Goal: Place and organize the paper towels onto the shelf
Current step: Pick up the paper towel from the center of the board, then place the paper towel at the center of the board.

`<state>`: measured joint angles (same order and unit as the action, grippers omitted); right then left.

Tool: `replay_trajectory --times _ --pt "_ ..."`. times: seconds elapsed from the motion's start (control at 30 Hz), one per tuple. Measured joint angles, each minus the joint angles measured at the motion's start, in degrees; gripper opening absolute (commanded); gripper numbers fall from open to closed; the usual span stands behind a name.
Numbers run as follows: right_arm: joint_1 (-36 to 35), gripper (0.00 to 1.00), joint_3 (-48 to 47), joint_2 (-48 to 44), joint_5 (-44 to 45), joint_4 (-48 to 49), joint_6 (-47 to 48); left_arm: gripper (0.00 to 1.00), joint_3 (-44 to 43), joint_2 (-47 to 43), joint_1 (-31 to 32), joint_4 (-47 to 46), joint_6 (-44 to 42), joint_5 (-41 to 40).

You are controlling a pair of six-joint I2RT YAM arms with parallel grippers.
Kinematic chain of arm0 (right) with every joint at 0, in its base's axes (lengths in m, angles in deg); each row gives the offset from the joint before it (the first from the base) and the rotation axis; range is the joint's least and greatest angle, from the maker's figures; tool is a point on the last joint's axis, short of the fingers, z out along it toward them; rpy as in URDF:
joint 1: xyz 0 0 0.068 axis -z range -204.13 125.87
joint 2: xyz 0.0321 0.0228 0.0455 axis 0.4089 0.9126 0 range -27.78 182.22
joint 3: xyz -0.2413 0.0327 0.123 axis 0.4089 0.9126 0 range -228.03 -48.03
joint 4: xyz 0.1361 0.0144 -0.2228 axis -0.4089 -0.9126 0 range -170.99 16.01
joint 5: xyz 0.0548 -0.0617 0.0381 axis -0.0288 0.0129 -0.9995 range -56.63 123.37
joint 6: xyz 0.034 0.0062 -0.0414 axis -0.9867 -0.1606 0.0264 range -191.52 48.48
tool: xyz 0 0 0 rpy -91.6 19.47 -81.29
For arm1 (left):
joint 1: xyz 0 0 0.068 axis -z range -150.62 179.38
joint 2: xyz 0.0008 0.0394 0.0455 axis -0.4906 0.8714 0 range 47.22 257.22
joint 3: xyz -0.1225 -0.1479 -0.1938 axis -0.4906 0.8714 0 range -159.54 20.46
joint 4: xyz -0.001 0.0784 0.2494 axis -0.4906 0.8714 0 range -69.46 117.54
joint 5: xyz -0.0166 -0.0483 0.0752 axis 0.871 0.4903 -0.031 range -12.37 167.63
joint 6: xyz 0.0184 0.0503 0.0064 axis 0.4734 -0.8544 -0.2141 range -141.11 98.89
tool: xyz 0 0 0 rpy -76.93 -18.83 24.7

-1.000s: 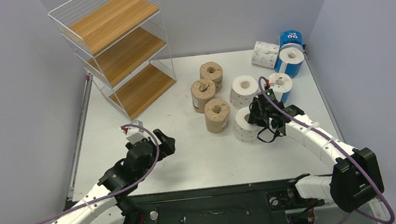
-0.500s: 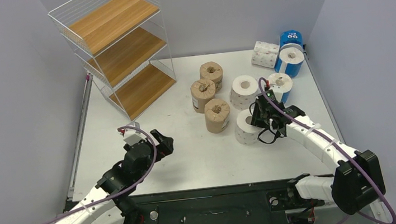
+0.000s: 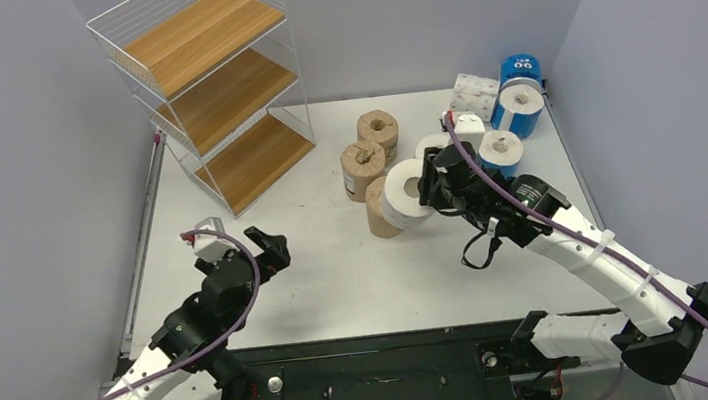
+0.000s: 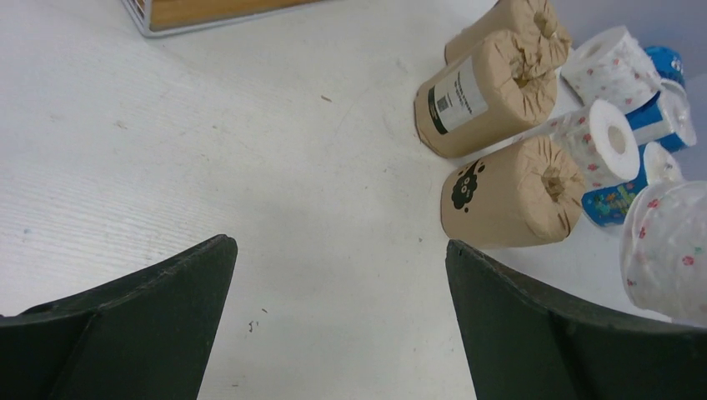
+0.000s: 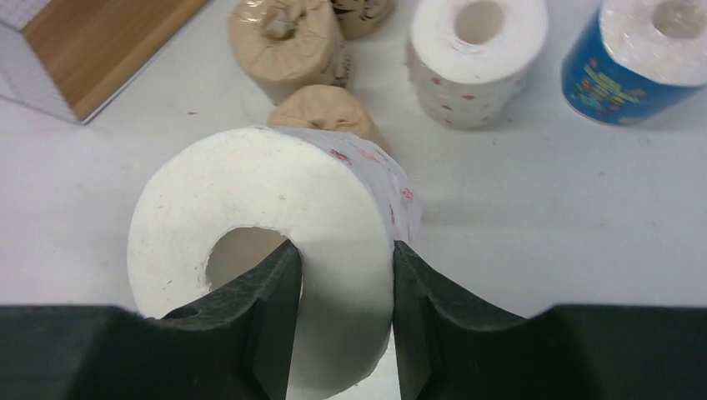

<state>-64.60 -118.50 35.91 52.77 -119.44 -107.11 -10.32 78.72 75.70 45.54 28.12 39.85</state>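
Observation:
My right gripper [image 5: 343, 258] is shut on a white paper towel roll [image 5: 275, 217], one finger inside the core hole and the other against the outer wall. The roll [image 3: 402, 193] hangs tilted above the table, over the nearest brown roll [image 3: 378, 222]. Two more brown rolls [image 3: 363, 167] [image 3: 378, 129] stand behind it. A white roll [image 5: 475, 54] and blue-wrapped rolls [image 3: 518, 106] [image 3: 519, 70] stay at the back right. The shelf [image 3: 215, 75] stands at the back left with bare boards. My left gripper [image 3: 270, 253] is open over bare table [image 4: 338, 250], holding nothing.
A patterned white roll [image 3: 472, 96] lies beside the blue ones, and another blue-wrapped roll [image 3: 500, 151] stands near my right arm. In the left wrist view the brown rolls [image 4: 483, 92] [image 4: 517, 196] lie ahead to the right, and the shelf's bottom edge [image 4: 208, 12] is at the top.
My right gripper closed on the white roll and lifted it off the table, up and to the left. My left arm drew back slightly towards the left, still open.

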Motion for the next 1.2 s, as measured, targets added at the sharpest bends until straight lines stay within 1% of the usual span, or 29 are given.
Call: replay_trajectory --times 0.13,0.23,0.4,0.5,0.63,0.77,1.0,1.2 --pt "-7.52 0.36 -7.26 4.76 2.05 -0.85 0.46 0.96 -3.43 -2.80 -0.04 3.76 0.22 -4.48" --pt "-11.72 0.36 -10.43 9.94 2.47 -0.52 0.68 0.96 -5.66 -5.68 -0.24 5.90 0.50 -7.28" --pt "-15.54 0.36 -12.15 20.04 0.66 2.14 0.66 0.96 -7.45 -10.54 -0.31 6.56 -0.42 -9.25" --pt "-16.15 0.36 -12.35 25.49 -1.25 3.80 0.44 0.96 -7.98 -12.15 -0.31 6.27 -1.95 -9.16" --pt "-16.76 0.37 -14.80 32.63 -2.97 5.49 0.20 0.96 -8.37 -12.17 -0.31 5.66 -4.52 -7.39" --pt "-16.96 0.38 -16.39 37.42 -3.74 7.58 -0.55 0.96 -9.62 -9.81 -0.31 5.31 -7.19 -4.33" --pt "-15.21 0.39 -15.45 39.89 -5.46 9.53 -2.60 0.96 -10.91 -2.23 -0.31 4.79 -9.99 2.43" --pt "-13.16 0.41 -13.64 40.19 -6.40 10.73 -3.08 0.96 -10.91 1.03 -0.31 4.11 -10.93 6.34"
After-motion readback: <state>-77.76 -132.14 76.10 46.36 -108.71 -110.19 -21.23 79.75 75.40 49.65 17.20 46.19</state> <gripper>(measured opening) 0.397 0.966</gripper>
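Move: My right hand holds the white paper towel by its rim, bound for open table about 20 cm to my left, 1 cm ahead and 19 cm down. The near brown roll stands 6 cm ahead and 6 cm left of that hand, the second brown roll 17 ahead and 11 left, the standing white roll 16 ahead and 6 right, all low. From my left hand the open spot is some 11 cm ahead, 9 right, 13 below. Keeping the paper towel's wall pinched, my right hand swings left just under 20 cm, rising barely at first and then sinking to about 14 cm lower, past the near brown roll to the open board. It tips down and turns counter-clockwise some 15 degrees each. My empty left hand, fingers wide, lifts about 9 cm, sways left and back, then sinks a little. ##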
